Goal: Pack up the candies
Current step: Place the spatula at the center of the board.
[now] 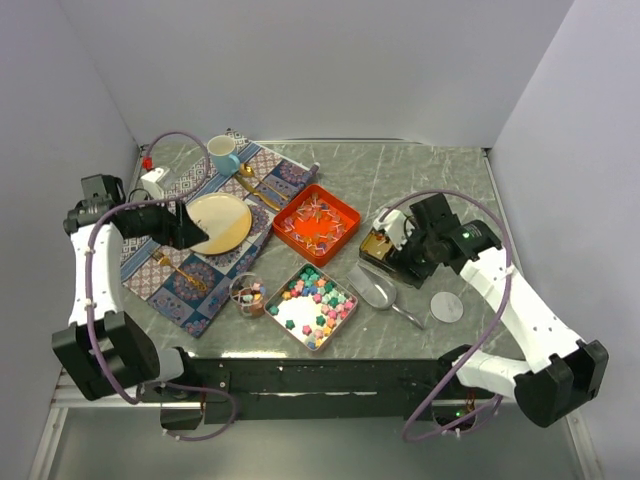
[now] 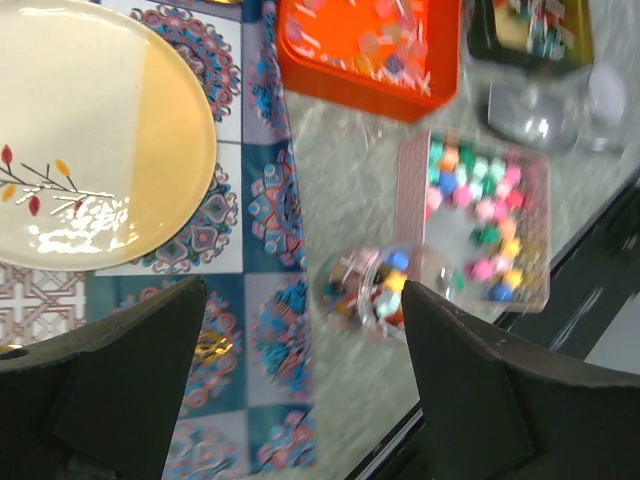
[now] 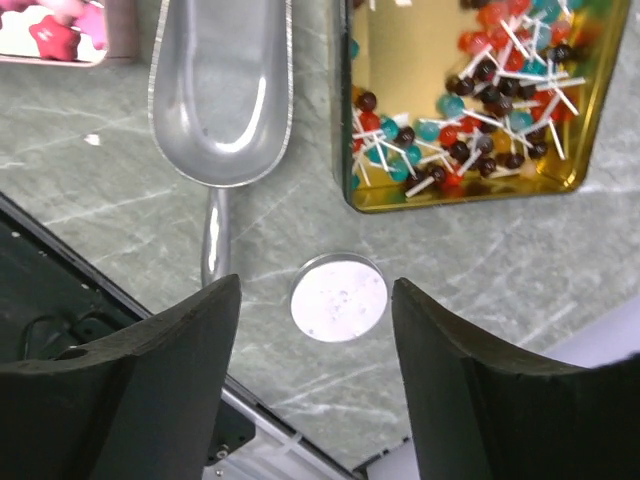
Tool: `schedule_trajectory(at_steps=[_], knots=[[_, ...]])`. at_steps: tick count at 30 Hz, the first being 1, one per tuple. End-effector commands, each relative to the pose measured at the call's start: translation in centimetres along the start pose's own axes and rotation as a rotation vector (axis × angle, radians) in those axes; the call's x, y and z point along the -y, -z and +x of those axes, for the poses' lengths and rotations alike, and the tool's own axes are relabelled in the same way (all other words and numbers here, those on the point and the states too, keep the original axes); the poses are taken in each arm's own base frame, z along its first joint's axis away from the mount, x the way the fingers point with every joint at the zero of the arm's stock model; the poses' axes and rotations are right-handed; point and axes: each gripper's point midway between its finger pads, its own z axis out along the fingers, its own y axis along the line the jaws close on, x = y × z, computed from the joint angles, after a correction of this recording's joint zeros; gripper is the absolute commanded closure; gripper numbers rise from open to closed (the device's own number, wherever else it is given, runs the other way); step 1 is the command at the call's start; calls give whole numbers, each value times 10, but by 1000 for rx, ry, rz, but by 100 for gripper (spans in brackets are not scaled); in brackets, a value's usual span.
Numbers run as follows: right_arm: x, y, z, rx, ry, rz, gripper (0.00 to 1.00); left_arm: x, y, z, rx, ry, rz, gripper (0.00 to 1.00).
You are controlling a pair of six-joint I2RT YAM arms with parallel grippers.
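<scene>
Pastel star candies [image 1: 315, 300] fill a shallow metal tin [image 1: 345, 322]; they show blurred in the left wrist view as candies [image 2: 485, 215]. Lollipops lie in an orange tray [image 1: 345, 212]. A small clear jar [image 1: 248, 295] with a few candies stands by the placemat, and the jar [image 2: 375, 288] sits just ahead of my open left gripper [image 2: 300, 375], which hovers over the placemat beside the plate [image 1: 218, 222]. My right gripper [image 3: 315, 375] is open and empty above a round silver lid [image 3: 338, 297], close to a gold tin [image 3: 400, 45] of stick sweets.
A silver scoop [image 3: 222, 90] lies left of the gold tin, its handle toward the table's front edge. On the patterned placemat [image 1: 195, 290] sit gold cutlery [image 1: 180, 272] and a mug [image 1: 222, 152].
</scene>
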Motion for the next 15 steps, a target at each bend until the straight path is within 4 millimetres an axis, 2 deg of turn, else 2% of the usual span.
schedule_trajectory(at_steps=[1,2,3,4,5,7,8,9,10,11,12,13,15], knots=[[-20,23,-33,223,124,-79,35,26,18,7,-45,-220,61,17],[-21,23,-49,279,159,-74,40,24,18,7,-31,-214,36,17],[-28,20,-57,290,194,-85,41,24,18,5,-16,-171,7,18],[-43,8,-67,267,274,-116,45,26,24,3,8,-191,-40,19],[-52,2,-77,270,325,-134,58,20,21,3,32,-204,-70,19],[-69,-16,-91,263,363,-180,63,24,26,0,73,-176,-122,17],[-80,-19,-110,307,391,-187,73,20,25,3,77,-166,-147,17],[-85,-24,-116,308,386,-203,79,22,27,4,85,-137,-155,16],[-93,-37,-119,278,371,-236,89,26,28,4,92,-133,-156,16],[-98,-37,-131,293,373,-258,90,27,27,8,88,-118,-155,16],[-99,-43,-134,277,369,-267,92,27,27,8,90,-100,-159,16],[-100,-61,-134,233,364,-278,95,29,29,8,99,-101,-166,16],[-96,-69,-148,229,367,-267,97,26,28,10,108,-81,-189,16]])
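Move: The right hand hangs some 13 cm above the table, open and already clear of the spatula, whose middle lies about 7 cm left and 7 cm back. The tin of star candies is about 26 cm to the hand's left and 10 cm back, the red box 24 cm left and 11 cm ahead, and the gold tin 3 cm left and 6 cm ahead. From the left hand, the star tin lies roughly 25 cm right and 19 cm back, well below. Sweeping left about 15 cm, the right hand travels from beside the gold tin to just off the star tin's right-hand edge, first rising a little, then sinking some 5 cm. It turns nearly 30 degrees counter-clockwise on the way while its open fingers close on nothing, and stays above the things. The left hand, still open, draws back about 4 cm and rises slightly. ##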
